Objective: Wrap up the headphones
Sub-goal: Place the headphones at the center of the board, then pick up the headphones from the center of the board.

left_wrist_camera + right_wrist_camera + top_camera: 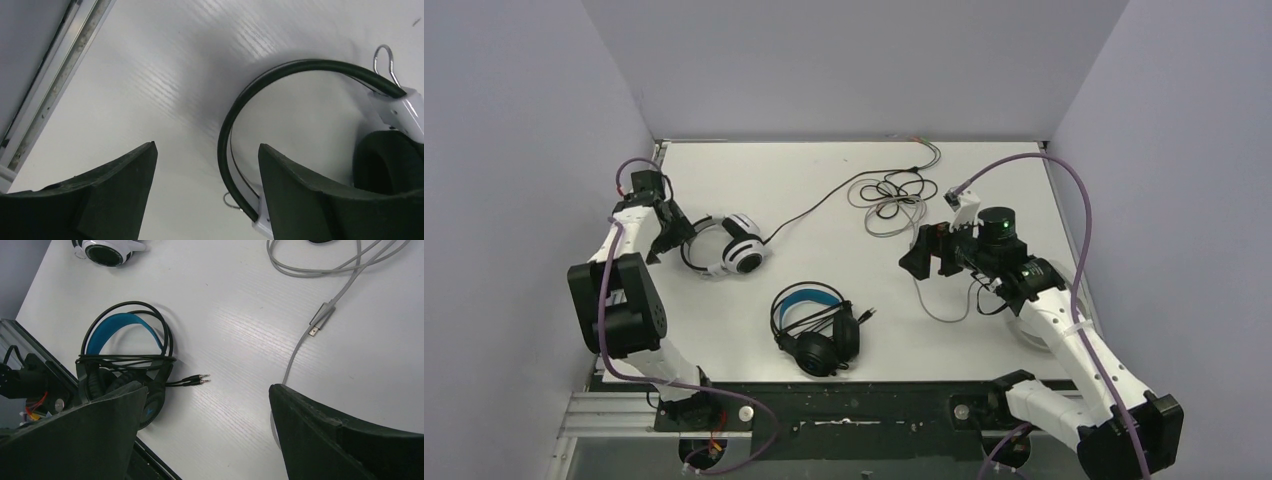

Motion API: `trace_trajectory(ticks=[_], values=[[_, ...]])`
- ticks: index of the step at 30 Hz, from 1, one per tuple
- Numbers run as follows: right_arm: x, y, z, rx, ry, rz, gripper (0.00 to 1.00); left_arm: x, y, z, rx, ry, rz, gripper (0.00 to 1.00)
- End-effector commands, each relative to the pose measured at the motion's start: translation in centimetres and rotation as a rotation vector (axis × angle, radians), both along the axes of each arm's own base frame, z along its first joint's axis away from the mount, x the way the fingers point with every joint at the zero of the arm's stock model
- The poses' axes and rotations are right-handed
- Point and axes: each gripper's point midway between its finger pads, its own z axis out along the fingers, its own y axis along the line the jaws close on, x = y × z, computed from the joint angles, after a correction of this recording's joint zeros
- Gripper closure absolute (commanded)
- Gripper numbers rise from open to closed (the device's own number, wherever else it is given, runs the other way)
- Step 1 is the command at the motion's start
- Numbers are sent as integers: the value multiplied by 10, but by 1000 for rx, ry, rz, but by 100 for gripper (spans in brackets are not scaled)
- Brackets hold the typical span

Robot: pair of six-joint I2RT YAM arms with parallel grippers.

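Observation:
A white headset with black ear-cup centres (732, 247) lies at the left of the table. My left gripper (667, 228) stands open just left of it. In the left wrist view its dark headband (250, 95) curves past my right finger (300, 190), and my left gripper (205, 150) holds nothing. The black headset with a blue-lined headband (814, 325) lies near the front edge, its black cable looped across it (125, 359) and its plugs (200, 379) sticking out. My right gripper (929, 252) hovers open over bare table, and its wrist view shows the right gripper (207, 387) empty.
Loose dark and pale cables lie tangled (894, 195) at the back centre. A pale cable with a flat plug (320, 320) runs toward my right arm. A white rounded piece (1027, 335) shows under the right arm. Grey walls close in three sides.

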Motion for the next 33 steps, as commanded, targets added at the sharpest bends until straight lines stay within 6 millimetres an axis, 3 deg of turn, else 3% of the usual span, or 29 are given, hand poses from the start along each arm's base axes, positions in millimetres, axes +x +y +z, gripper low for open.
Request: trace_trajectory(ticks=[1,4,9,12,13,15,18,24,28,33], values=[[0,-7,23,0,-109,-8,0,40,11,-11,-35,-85,-94,30],[-1,-10,26,-16,-117,-8,0,49,2,-23,-97,-85,-151,40],[0,-12,26,-16,-107,-27,0,46,-2,-48,-131,15,-179,47],[-1,-11,24,4,-92,-40,0,43,-11,-67,-168,91,-209,61],[-2,-10,24,12,-88,-39,0,42,-12,-71,-181,108,-212,71],[-4,-9,23,21,-75,-44,0,42,-16,-69,-199,136,-219,83],[-7,-13,20,11,-51,-63,0,49,-23,-49,-151,98,-255,91],[-1,-13,10,8,10,-94,0,69,-60,33,-67,-153,-373,97],[12,8,9,79,61,-61,0,68,-95,94,-45,-338,-416,98],[35,50,27,203,100,-28,0,63,-151,154,4,-539,-493,100]])
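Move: The white headphones' middle is about 10 cm right of the open left hand, 3 cm ahead and 6 cm below; the near side of their headband is 3 cm ahead, 1 cm right, 7 cm down. The board's left rail is level, some 10 cm to the left; the wrapped black headphones are 17 cm back, 32 cm right. From the right hand the white ones lie roughly 13 cm ahead, 44 cm left, 18 cm lower. The left hand sinks 7 cm, pinches the white headphones' headband, then lifts about 14 cm while swinging right. ##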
